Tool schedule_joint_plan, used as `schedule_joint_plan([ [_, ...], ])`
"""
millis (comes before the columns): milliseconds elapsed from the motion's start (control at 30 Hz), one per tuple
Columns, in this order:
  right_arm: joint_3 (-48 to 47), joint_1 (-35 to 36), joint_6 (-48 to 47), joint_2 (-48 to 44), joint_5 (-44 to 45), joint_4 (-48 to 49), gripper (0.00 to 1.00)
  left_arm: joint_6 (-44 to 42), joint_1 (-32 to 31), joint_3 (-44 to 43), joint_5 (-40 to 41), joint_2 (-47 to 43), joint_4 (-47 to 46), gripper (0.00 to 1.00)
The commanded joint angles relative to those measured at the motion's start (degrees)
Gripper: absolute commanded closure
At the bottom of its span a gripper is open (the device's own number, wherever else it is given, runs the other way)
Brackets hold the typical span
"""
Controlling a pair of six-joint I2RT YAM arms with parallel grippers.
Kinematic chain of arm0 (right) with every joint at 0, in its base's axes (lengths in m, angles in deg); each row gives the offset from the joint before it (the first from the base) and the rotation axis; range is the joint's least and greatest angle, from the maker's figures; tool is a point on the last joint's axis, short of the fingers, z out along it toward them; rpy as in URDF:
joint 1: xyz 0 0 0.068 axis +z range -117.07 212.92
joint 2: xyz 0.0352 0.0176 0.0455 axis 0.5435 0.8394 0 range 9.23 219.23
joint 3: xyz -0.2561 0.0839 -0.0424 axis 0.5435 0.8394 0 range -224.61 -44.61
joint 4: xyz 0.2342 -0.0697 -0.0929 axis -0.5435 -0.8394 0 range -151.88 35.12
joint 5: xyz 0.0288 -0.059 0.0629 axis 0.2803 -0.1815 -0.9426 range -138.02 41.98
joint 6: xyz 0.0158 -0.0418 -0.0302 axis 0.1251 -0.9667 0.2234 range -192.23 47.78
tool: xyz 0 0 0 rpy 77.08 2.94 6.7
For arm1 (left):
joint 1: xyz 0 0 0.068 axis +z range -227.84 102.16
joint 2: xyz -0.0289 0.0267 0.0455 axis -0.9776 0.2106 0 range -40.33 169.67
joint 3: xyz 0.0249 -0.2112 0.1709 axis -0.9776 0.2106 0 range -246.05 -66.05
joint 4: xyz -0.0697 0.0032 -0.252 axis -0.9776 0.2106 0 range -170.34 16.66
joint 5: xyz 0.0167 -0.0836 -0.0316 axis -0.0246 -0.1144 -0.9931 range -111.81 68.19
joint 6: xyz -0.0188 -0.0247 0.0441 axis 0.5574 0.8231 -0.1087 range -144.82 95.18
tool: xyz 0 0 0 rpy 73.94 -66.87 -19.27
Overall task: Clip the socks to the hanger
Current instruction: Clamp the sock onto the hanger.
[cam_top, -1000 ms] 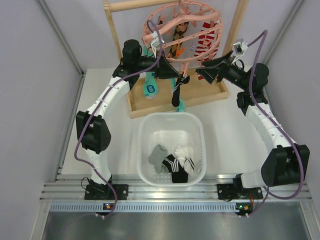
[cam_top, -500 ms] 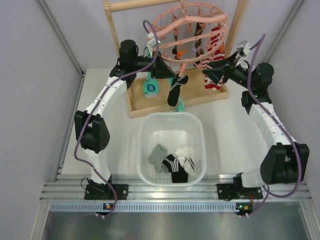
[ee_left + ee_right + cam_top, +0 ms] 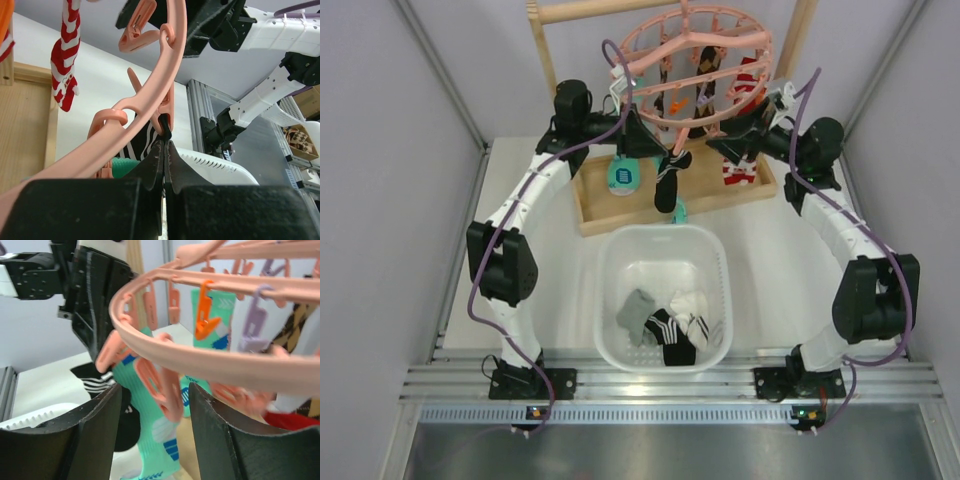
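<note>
The pink round hanger (image 3: 692,62) hangs from the wooden rack; its ring also shows in the left wrist view (image 3: 167,70) and the right wrist view (image 3: 200,360). My left gripper (image 3: 658,152) is shut (image 3: 165,144) on the top edge of a black sock with white stripes (image 3: 666,182), holding it up against a pink peg under the ring. My right gripper (image 3: 722,146) is open (image 3: 155,387) and straddles a dangling pink peg (image 3: 162,387) at the ring's near rim. The held sock (image 3: 100,382) hangs just left of it.
A white basket (image 3: 612,262) below holds grey (image 3: 638,312), black striped (image 3: 672,338) and white (image 3: 696,312) socks. Teal socks (image 3: 623,176) and red-and-white striped socks (image 3: 738,88) hang on the hanger. The wooden rack base (image 3: 620,208) lies beneath.
The right gripper has moved left and in to the hanger's rim, over a peg. The hanger has shifted slightly right. The left gripper keeps the sock raised at the ring.
</note>
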Motion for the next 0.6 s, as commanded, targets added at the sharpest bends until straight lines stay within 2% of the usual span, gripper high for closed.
schedule_joint_plan([
  [0, -2.7, 2.6, -1.6, -0.9, -3.8, 5.6, 0.46, 0.8, 0.5, 0.6, -1.3, -3.8, -2.8, 1.00],
  [300, -2.0, 3.7, -5.7, -2.3, -3.8, 1.3, 0.57, 4.1, 1.1, 1.4, -1.3, -3.8, -6.6, 1.00],
  [467, -1.3, 3.8, -7.6, -3.7, -1.3, -0.5, 0.78, 4.1, 1.1, 1.7, -0.9, -3.9, -6.9, 1.00],
  [567, -1.6, 3.8, -5.7, -3.5, -0.5, -0.1, 0.85, 3.9, 1.1, 2.0, -0.9, -4.4, -6.9, 1.00],
])
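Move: The clip that the right hand is after hangs just off its open fingertips, about 2 cm to the left, 1 cm back and roughly level. The clip beside the held black sock is some 5 cm left and 1 cm back; the orange clip lies roughly 5 cm left, 4 cm ahead and 3 cm up. From the left hand, the right hand's clip is about 7 cm to the right, 2 cm ahead and 3 cm up. Both right fingertips come to pinch the next pink clip on the ring: the hand slips about 3 cm left and somewhat back until the clip sits between the pads, then all but stops while the fingers close to about half their starting gap, their effort rising. The left hand stays almost in place, still shut on the cuff of the black sock. ##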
